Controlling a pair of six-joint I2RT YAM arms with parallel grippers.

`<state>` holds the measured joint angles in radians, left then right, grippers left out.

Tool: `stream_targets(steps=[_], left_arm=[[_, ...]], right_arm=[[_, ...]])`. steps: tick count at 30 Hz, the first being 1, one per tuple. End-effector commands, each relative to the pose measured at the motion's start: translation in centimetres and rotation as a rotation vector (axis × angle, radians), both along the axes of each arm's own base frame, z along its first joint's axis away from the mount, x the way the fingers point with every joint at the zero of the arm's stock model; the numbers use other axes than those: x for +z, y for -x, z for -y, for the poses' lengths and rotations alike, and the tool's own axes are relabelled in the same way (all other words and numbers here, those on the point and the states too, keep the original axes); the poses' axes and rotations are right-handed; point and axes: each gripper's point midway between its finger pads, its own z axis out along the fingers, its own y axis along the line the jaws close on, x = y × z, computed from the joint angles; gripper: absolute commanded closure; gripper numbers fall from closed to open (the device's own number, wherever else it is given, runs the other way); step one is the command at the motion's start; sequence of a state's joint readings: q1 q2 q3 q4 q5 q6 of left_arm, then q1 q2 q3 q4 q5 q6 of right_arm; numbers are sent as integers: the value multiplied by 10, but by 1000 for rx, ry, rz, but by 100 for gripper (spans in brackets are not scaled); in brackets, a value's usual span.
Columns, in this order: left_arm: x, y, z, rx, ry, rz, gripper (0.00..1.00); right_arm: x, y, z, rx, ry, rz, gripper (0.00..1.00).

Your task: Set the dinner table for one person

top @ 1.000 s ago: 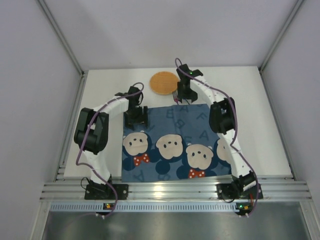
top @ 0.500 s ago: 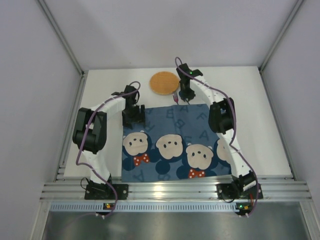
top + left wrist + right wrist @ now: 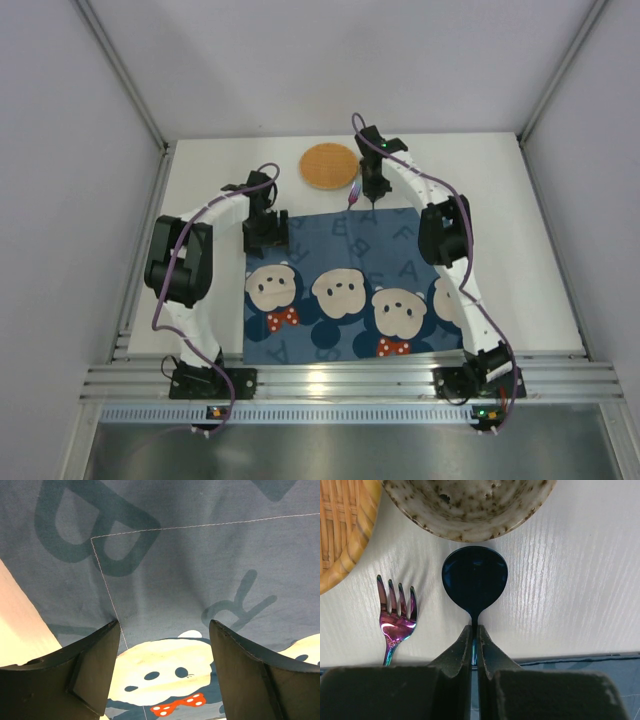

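Note:
The white dinner table (image 3: 500, 220) carries a dark blue mouse-print placemat (image 3: 350, 290). My right gripper (image 3: 474, 630) is shut on the thin handle of a dark blue spoon (image 3: 474, 577), at the placemat's far edge (image 3: 372, 195). An iridescent fork (image 3: 395, 617) lies on the table just left of the spoon. A speckled bowl (image 3: 470, 505) sits right beyond the spoon's tip. A woven orange-brown plate (image 3: 328, 166) lies left of it. My left gripper (image 3: 164, 630) is open and empty, low over the placemat's far left corner (image 3: 268, 225).
White booth walls close in the table on the left, right and back. A metal rail (image 3: 350, 380) runs along the near edge by the arm bases. The placemat's stitched hem and left edge show in the left wrist view (image 3: 102, 570).
My right gripper has moved a little toward the far side and now grips the spoon. My left gripper has shifted slightly left and back at the placemat corner.

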<state>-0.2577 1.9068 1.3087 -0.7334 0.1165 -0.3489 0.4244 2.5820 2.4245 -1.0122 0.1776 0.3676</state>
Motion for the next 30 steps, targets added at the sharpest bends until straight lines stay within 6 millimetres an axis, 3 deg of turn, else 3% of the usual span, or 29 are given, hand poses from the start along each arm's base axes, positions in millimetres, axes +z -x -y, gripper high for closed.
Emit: stream_targets(steps=[1, 4, 5, 7, 8, 10, 11, 13, 14, 19, 20, 22, 23, 25, 26, 27, 29, 30], left_arm=[[8, 2, -3, -15, 4, 13, 23], [14, 3, -3, -18, 4, 21, 23], [17, 3, -3, -18, 6, 27, 23], [19, 3, -4, -13, 5, 31, 23], [20, 4, -4, -9, 4, 30, 23], [24, 3, -4, -1, 4, 43, 23], [26, 2, -4, 1, 4, 45, 23], [31, 1, -3, 12, 8, 59, 23], [34, 0, -3, 16, 9, 68, 23], [45, -8, 0, 39, 12, 107, 23], [50, -13, 3, 39, 9, 123, 23], [52, -19, 6, 44, 5, 135, 23], [56, -25, 12, 37, 4, 151, 23], [60, -32, 17, 42, 1, 163, 23], [64, -40, 22, 37, 4, 177, 23], [65, -43, 25, 37, 3, 178, 23], [73, -49, 34, 27, 7, 198, 23], [72, -51, 36, 23, 2, 199, 23]], right_arm=[[-6, -19, 8, -14, 13, 44, 100], [41, -39, 6, -32, -11, 176, 100], [72, -46, 5, -40, -36, 249, 100], [98, -49, 8, -63, -40, 310, 100], [131, -50, 9, -72, -64, 378, 100], [148, -45, 17, -93, -48, 415, 100], [179, -40, 22, -103, -62, 468, 100], [197, -35, 32, -126, -43, 514, 100], [223, -28, 37, -139, -54, 560, 100], [276, -7, 68, -207, -1, 668, 100], [298, 2, 79, -231, 4, 711, 100], [309, 12, 102, -267, 75, 737, 100], [328, 21, 119, -296, 80, 777, 100], [324, 32, 142, -324, 123, 762, 100], [334, 42, 163, -364, 120, 778, 100], [315, 48, 168, -361, 111, 732, 100], [311, 65, 184, -381, 96, 718, 100], [281, 73, 182, -363, 89, 649, 100]])
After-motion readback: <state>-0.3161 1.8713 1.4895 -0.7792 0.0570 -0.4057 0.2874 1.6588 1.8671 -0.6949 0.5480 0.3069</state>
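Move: The right fingers are already shut on the spoon's neck just above the table. The small bowl lies about 9 cm ahead, the fork head roughly 5 cm left and 1 cm ahead, the woven plate about 11 cm left and 9 ahead, and the middle of the placemat's right edge some 19 cm right and 20 back. From the open left hand, low over the placemat, the fork head is about 17 cm ahead and 18 right, the woven plate 26 ahead and 12 right. Keeping its pinch on the spoon's neck, the right hand eases forward a little, then lifts steeply some 30 cm and swings to the right and slightly back, away from the small bowl and fork, while the fingers tip up about 40 degrees from near-down towards pointing forward and the hand turns clockwise. Late on, the left hand comes up off the placemat about 6 cm and heads forward and a little right towards the fork, fingers still open and tipping slightly outward. ##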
